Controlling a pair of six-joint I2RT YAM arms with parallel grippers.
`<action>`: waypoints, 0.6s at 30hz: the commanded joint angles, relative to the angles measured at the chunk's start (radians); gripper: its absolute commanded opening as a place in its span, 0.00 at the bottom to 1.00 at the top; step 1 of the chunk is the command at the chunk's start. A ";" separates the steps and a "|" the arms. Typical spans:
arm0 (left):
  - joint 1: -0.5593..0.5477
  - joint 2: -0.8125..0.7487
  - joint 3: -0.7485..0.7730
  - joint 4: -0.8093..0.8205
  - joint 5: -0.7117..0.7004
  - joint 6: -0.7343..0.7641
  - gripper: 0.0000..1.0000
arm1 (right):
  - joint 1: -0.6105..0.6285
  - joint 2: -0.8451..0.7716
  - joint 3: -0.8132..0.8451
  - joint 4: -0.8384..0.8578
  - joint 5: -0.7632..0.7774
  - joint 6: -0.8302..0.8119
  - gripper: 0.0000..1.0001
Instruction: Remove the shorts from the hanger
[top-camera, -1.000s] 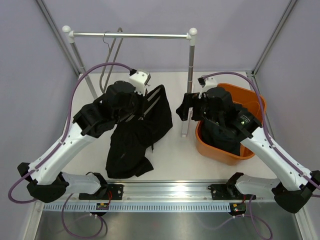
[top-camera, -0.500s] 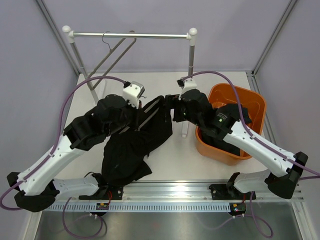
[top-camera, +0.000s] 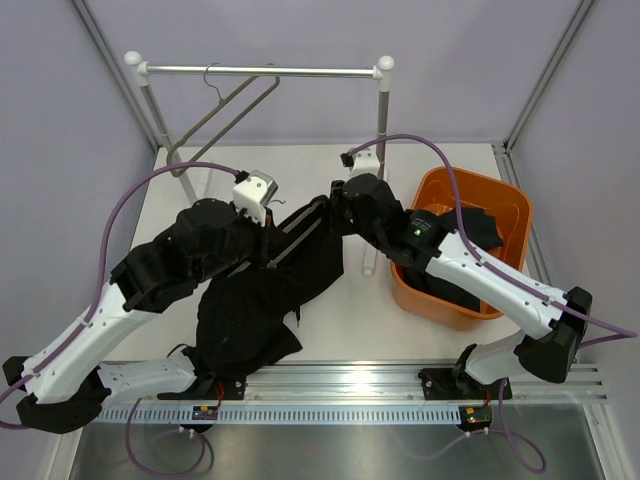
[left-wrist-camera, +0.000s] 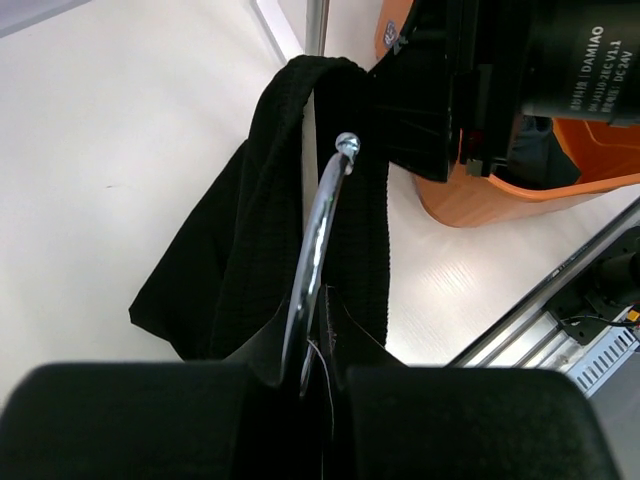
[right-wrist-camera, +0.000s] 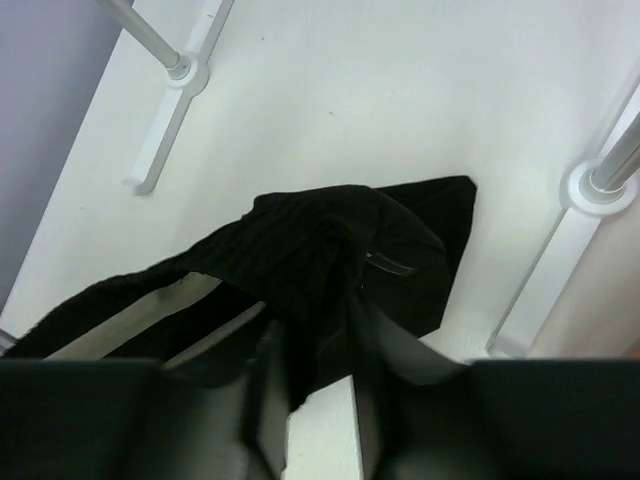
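Note:
One pair of black shorts (top-camera: 260, 310) hangs limp from a metal hanger (top-camera: 300, 222) over the table. My left gripper (top-camera: 272, 235) is shut on the hanger wire (left-wrist-camera: 318, 230), and the ribbed waistband (left-wrist-camera: 350, 150) is looped over the wire's end. My right gripper (top-camera: 335, 205) is at the waistband's far end. In the right wrist view its jaws (right-wrist-camera: 315, 370) are closed on bunched black fabric (right-wrist-camera: 320, 250). A second dark pair (top-camera: 445, 270) lies in the orange bin (top-camera: 500, 190).
The clothes rack's rail (top-camera: 260, 71) spans the back and carries an empty grey hanger (top-camera: 225, 105). Its right post (top-camera: 378, 180) stands between the shorts and the bin. The rack feet (right-wrist-camera: 170, 120) rest on the white table.
My right gripper has swung left from above the bin to the waistband's end. My left arm has drawn the hanger and shorts slightly toward the near left.

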 joint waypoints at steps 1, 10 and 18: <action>-0.006 -0.045 0.005 0.055 0.036 -0.011 0.00 | 0.007 0.007 0.055 0.050 0.081 0.000 0.28; -0.006 -0.120 -0.010 -0.003 0.089 0.013 0.00 | -0.018 0.076 0.168 -0.038 0.175 -0.017 0.00; -0.006 -0.215 -0.013 -0.015 0.079 0.023 0.00 | -0.095 0.090 0.167 -0.055 0.127 -0.007 0.00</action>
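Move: The shorts' waistband edge sits right between the right hand's half-open fingers; the rack's right post foot lies about 12 cm ahead, 10 cm right and some 26 cm lower, and the orange basket roughly 30 cm right, 3 cm ahead and 22 cm lower. From the left hand, which already holds the hanger inside the shorts, that edge lies about 10 cm ahead, 11 cm right and 5 cm lower. Right fingers pinch the waistband, carrying it 4 cm forward, while left draws the hanger back, left and up. ##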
